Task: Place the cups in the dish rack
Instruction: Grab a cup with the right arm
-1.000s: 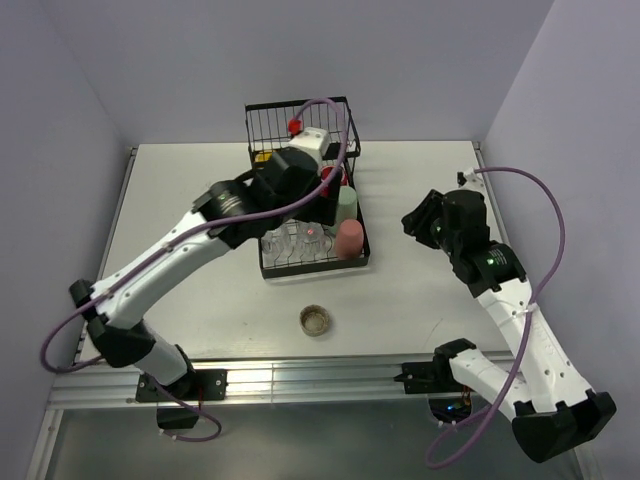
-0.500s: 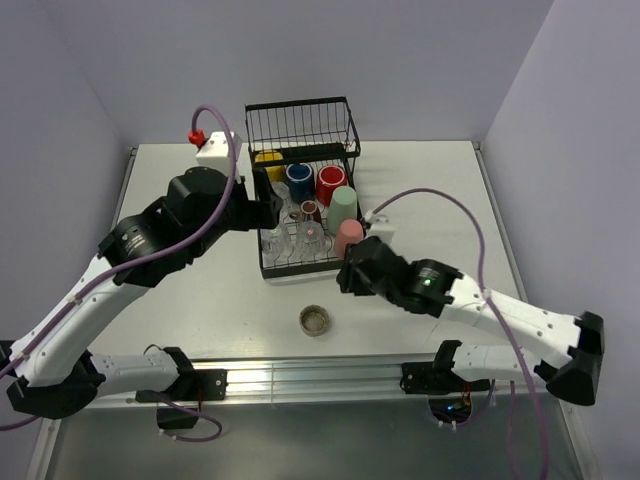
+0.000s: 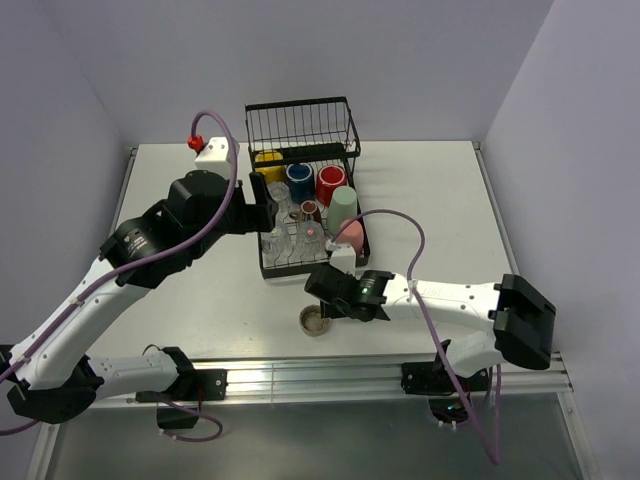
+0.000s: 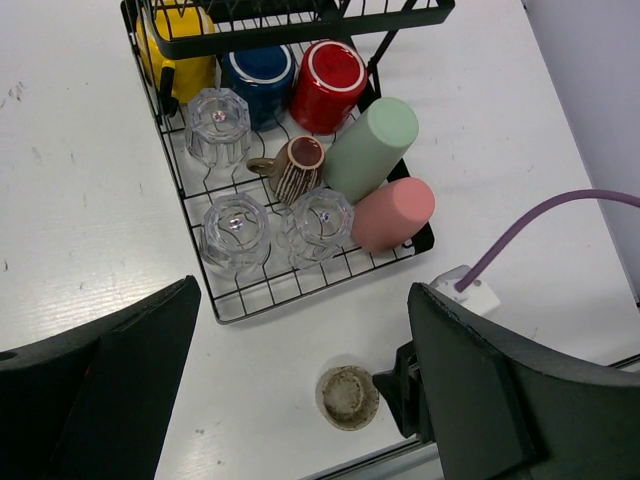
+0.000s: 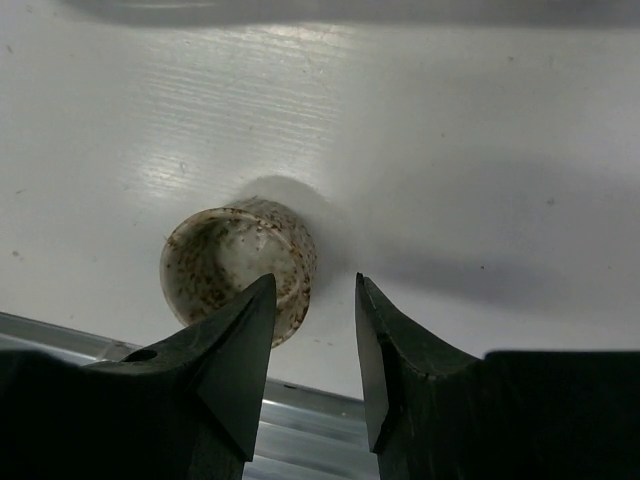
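The black wire dish rack (image 3: 300, 104) stands at the table's back centre. In the left wrist view the rack (image 4: 222, 312) holds yellow (image 4: 175, 40), navy (image 4: 258, 72) and red (image 4: 330, 70) mugs, a brown striped mug (image 4: 295, 170), green (image 4: 370, 150) and pink (image 4: 392, 212) tumblers and three clear glasses (image 4: 235, 228). A low speckled cup (image 3: 315, 321) sits upright on the table in front of the rack. My right gripper (image 5: 315, 285) hangs open just right of this cup (image 5: 230, 265), its left finger over the rim. My left gripper (image 4: 300, 295) is wide open above the rack's left side, holding nothing.
A metal rail (image 3: 330, 375) runs along the table's near edge, just in front of the speckled cup. My right arm lies low across the front of the table, its purple cable (image 4: 540, 215) arching beside the rack's right corner. Walls close in the back and both sides.
My right arm swung from the table's right side to the front of the rack and came down beside the speckled cup. My left gripper drew back from above the rack to its left.
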{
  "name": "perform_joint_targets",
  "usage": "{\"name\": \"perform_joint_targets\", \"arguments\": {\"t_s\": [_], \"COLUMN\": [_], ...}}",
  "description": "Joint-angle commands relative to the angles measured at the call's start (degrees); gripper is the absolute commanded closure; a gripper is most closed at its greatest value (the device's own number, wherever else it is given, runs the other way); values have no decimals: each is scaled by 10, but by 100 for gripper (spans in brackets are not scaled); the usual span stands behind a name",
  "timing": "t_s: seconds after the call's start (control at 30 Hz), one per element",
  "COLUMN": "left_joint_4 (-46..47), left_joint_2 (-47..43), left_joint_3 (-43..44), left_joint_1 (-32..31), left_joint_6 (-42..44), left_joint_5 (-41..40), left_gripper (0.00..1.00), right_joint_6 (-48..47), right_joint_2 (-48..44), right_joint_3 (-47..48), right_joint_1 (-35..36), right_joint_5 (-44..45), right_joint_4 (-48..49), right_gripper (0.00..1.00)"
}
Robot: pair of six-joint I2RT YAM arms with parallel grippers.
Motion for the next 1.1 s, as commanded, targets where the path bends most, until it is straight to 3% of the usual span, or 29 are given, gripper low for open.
{"name": "perform_joint_targets", "arguments": {"t_s": [0.0,0.43,0.57,0.73,0.93,1.07], "left_joint_4": [23,28,30,34,54,97], "left_joint_2": [-8,-6,-6,-7,-22,-47], "left_joint_3": [-4,-18,-23,-32,-42,-79], "left_joint_1": [3,13,18,25,68,123], "left_joint_6": [-5,-4,-3,-3,9,18], "left_joint_5": [11,21,25,32,85,182], "left_gripper": [8,8,8,8,7,6], "right_joint_6": [6,3,4,0,-27,-60], "right_joint_2": [22,83,90,92,21,-43], "right_joint_3": [-11,-27,-33,-35,2,49], "right_joint_1": [6,7,6,6,3,-14], "right_joint_5": [-2,-40,-44,-48,-44,-73], "right_joint_4": [50,102,109,109,61,42], "right_gripper": [55,59,82,100,100,100]}}
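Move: The speckled cup stands open side up, its middle about 4 cm left of the right hand, 1 cm back and 5 cm below. Out in the rack, the middle front clear glass lies some 16 cm ahead of that hand and 4 cm to its left; the pink cup is about 16 cm ahead and 5 cm to its right, both slightly lower than the hand. From the left hand, the speckled cup lies roughly 10 cm back, 10 cm right and 33 cm below. The speckled cup's right wall is straddled as the right hand sinks about 5 cm, edging some 2 cm left. The half-open fingers then shut on the wall, one inside and one outside, and the hand rises about 3 cm with the cup pinched. The empty, open left hand eases down about 2 cm, finally forward and left too. ##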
